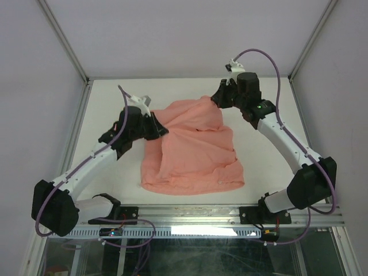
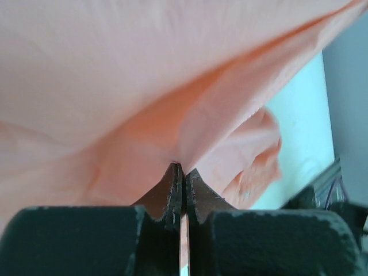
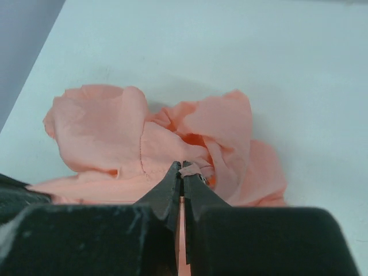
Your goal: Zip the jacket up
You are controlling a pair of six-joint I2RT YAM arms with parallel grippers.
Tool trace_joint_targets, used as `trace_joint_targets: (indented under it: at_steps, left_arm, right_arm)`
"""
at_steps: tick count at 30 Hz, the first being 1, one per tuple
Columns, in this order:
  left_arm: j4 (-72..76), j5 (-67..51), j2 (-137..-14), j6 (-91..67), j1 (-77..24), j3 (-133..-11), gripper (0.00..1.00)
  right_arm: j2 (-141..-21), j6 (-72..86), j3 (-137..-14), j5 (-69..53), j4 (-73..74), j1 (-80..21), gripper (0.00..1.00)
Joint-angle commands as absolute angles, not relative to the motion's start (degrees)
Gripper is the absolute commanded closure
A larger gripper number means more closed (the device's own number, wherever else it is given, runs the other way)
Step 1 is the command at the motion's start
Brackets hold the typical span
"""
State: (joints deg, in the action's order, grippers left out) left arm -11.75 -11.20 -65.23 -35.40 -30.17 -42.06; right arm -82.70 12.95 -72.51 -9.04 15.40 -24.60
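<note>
The salmon-pink jacket (image 1: 192, 152) lies wrinkled on the white table, its far part lifted into a ridge between the two arms. My left gripper (image 1: 163, 130) is shut on the jacket's left edge; in the left wrist view the cloth (image 2: 172, 86) stretches up and away from the pinched tips (image 2: 183, 168). My right gripper (image 1: 215, 99) is shut on the jacket's far right corner. In the right wrist view a small fold of fabric and a bit of metal sit at the tips (image 3: 184, 167), with bunched jacket (image 3: 161, 138) beyond. The zipper line is hidden in the folds.
The white table (image 1: 115, 92) is boxed in by grey walls and metal frame posts at the back corners. A metal rail (image 1: 230, 221) runs along the near edge by the arm bases. Cables loop off both arms.
</note>
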Motion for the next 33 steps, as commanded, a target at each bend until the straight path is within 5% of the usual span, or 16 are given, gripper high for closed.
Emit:
trace_joint_targets:
  at_steps: [1, 7, 21, 33]
  left_arm:
    - [-25.99, -10.08, -69.99, -25.17, -23.15, -65.04, 1.0]
    - [-33.29, -8.73, -73.06, -19.61, -21.93, -83.6, 1.0]
    - [-29.54, -5.84, -62.43, -17.57, -21.94, -54.55, 1.0]
    - [-31.05, 0.0, -59.63, -20.12, -21.8, -48.45, 1.0]
  right_arm:
    - [-79.9, 9.24, -82.88, -8.29, 17.22, -19.86, 1.0]
    - [-73.54, 7.87, -85.4, -10.76, 22.2, -18.17, 1.0]
    - [-61.3, 15.21, -58.08, -16.69, 14.45, -18.11, 1.0]
    - [-65.56, 12.79, -61.76, -9.76, 17.99, -12.11, 1.0]
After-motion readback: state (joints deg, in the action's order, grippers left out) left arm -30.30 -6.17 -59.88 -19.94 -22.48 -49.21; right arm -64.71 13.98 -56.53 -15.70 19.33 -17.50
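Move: Both grippers already pinch the jacket. Its sagging middle lies about 12 cm right, 4 cm back and 8 cm below the left hand, and roughly 16 cm back, 9 cm left and 17 cm below the right. The near-left hem corner is some 15 cm back, 9 cm left and 14 cm below the left hand; the near-right corner is about 26 cm back, 12 cm right and 24 cm below the right hand. Keep both grippers shut on the jacket and flick it up, the left rising about 20 cm and forward with its fingers tipping up, the right about 13 cm. Then bring both down and back to near their starting heights while spreading them apart, the left going left, the right going right and farther back, leaving the cloth stretched between them. ##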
